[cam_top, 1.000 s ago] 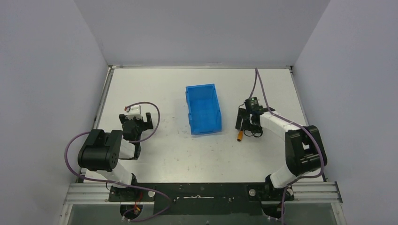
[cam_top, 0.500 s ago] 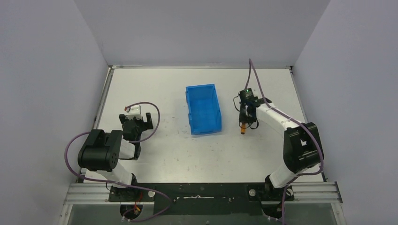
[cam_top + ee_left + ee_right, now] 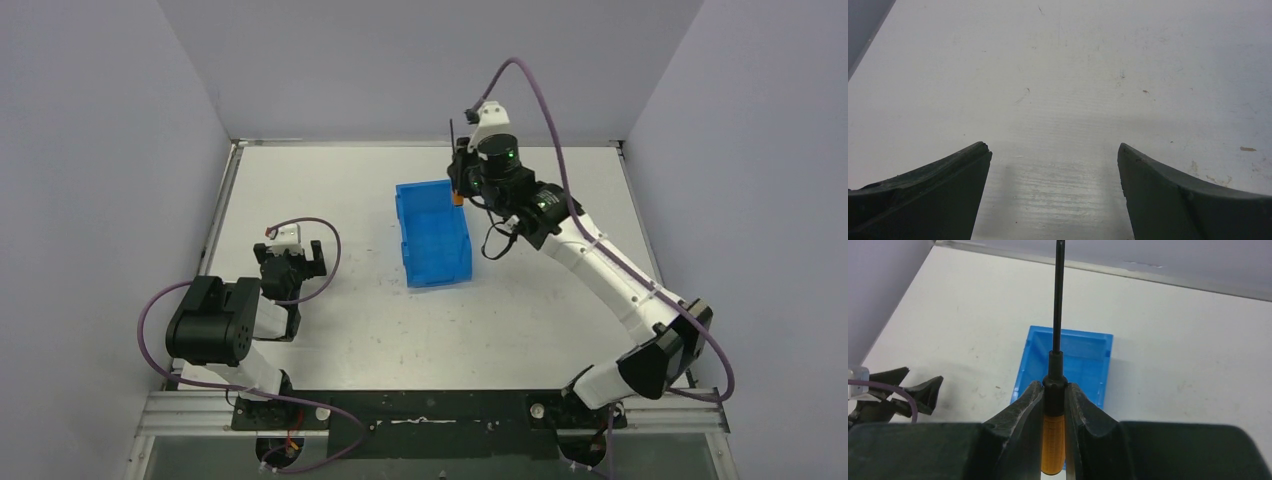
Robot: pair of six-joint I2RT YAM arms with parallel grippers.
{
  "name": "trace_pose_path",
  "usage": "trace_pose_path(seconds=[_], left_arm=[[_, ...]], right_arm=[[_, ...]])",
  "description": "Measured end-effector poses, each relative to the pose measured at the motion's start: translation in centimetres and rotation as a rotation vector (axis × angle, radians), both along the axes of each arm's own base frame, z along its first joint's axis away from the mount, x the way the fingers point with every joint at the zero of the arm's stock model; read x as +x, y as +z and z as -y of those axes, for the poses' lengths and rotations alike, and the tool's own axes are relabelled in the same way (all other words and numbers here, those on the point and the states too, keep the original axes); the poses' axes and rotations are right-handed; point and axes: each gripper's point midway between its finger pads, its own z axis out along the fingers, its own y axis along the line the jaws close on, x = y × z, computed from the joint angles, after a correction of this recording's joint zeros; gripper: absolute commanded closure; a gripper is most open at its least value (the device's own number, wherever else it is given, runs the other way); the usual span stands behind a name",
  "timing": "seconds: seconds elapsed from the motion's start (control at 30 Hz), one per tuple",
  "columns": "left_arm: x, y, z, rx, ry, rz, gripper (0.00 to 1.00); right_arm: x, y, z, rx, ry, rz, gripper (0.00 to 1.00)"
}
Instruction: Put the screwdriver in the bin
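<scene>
The blue bin (image 3: 434,234) stands open in the middle of the table; it also shows in the right wrist view (image 3: 1083,357). My right gripper (image 3: 458,180) is shut on the screwdriver (image 3: 1054,437), orange handle between the fingers, thin black shaft pointing away from the wrist. It holds it raised in the air over the bin's far right corner; the orange handle (image 3: 457,198) shows just below the fingers. My left gripper (image 3: 290,258) rests low over the table at the left, open and empty, with bare table between its fingers (image 3: 928,192).
Grey walls close the table on the left, back and right. The right arm stretches diagonally from its base (image 3: 600,385) across the right half of the table. The left arm (image 3: 215,330) is folded near the front left.
My right gripper has lifted the screwdriver off the table right of the bin and carried it up and back-left, over the bin's far right corner. The left arm has not moved.
</scene>
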Motion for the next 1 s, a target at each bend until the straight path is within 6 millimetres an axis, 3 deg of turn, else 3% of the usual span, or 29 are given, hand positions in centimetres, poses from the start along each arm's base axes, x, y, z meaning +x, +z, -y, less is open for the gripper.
trace_pose_path(seconds=[0.07, 0.13, 0.27, 0.37, 0.43, 0.5, 0.53, 0.63, 0.73, 0.9, 1.0], left_arm=[[0.0, 0.0, 0.0, 0.000, 0.000, 0.000, 0.03], [0.0, 0.0, 0.0, 0.000, 0.000, 0.000, 0.03], [0.0, 0.0, 0.0, 0.000, 0.000, 0.000, 0.03], [0.0, 0.0, 0.0, 0.000, 0.000, 0.000, 0.03], [0.0, 0.0, 0.0, 0.000, 0.000, 0.000, 0.03], [0.0, 0.0, 0.0, 0.000, 0.000, 0.000, 0.03], [0.0, 0.0, 0.0, 0.000, 0.000, 0.000, 0.03], [0.0, 0.0, 0.0, 0.000, 0.000, 0.000, 0.03], [0.0, 0.0, 0.0, 0.000, 0.000, 0.000, 0.03], [0.0, 0.0, 0.0, 0.000, 0.000, 0.000, 0.03], [0.0, 0.0, 0.0, 0.000, 0.000, 0.000, 0.03]], right_arm=[[-0.2, -1.4, -2.6, -0.017, 0.059, -0.017, 1.00], [0.5, -4.4, -4.5, -0.051, 0.092, -0.068, 1.00], [1.9, -14.1, -6.8, -0.160, 0.129, -0.253, 1.00], [1.6, -21.2, -6.9, -0.246, 0.128, -0.405, 1.00], [0.9, -24.5, -6.7, -0.292, 0.125, -0.479, 1.00], [0.6, -26.0, -6.4, -0.312, 0.118, -0.514, 1.00], [0.5, -26.4, -6.4, -0.316, 0.115, -0.524, 0.95], [0.5, -26.7, -6.4, -0.312, 0.109, -0.531, 0.68], [0.5, -27.0, -6.5, -0.304, 0.099, -0.540, 0.52], [0.6, -27.0, -6.4, -0.302, 0.086, -0.544, 0.48], [0.9, -25.9, -6.5, -0.293, 0.078, -0.521, 0.44]])
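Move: High over the bin's right side, the right hand already grips the screwdriver at the neck of its handle, the tool's middle only about 2 cm above the finger pads. The middle of the bin lies about 7 cm to this hand's left, some 3 cm ahead and about 28 cm below. From the idle left hand, the same bin is roughly 39 cm to the right and 3 cm ahead, at about its height. Swinging left about 6 cm until it is over the bin, the right hand plunges some 27 cm down into it, tipping its fingers roughly 30 degrees further downward with a little roll. It slows near the bottom, then spreads its fingers to about half open and lets go of the screwdriver, starting back up by about a centimetre. ##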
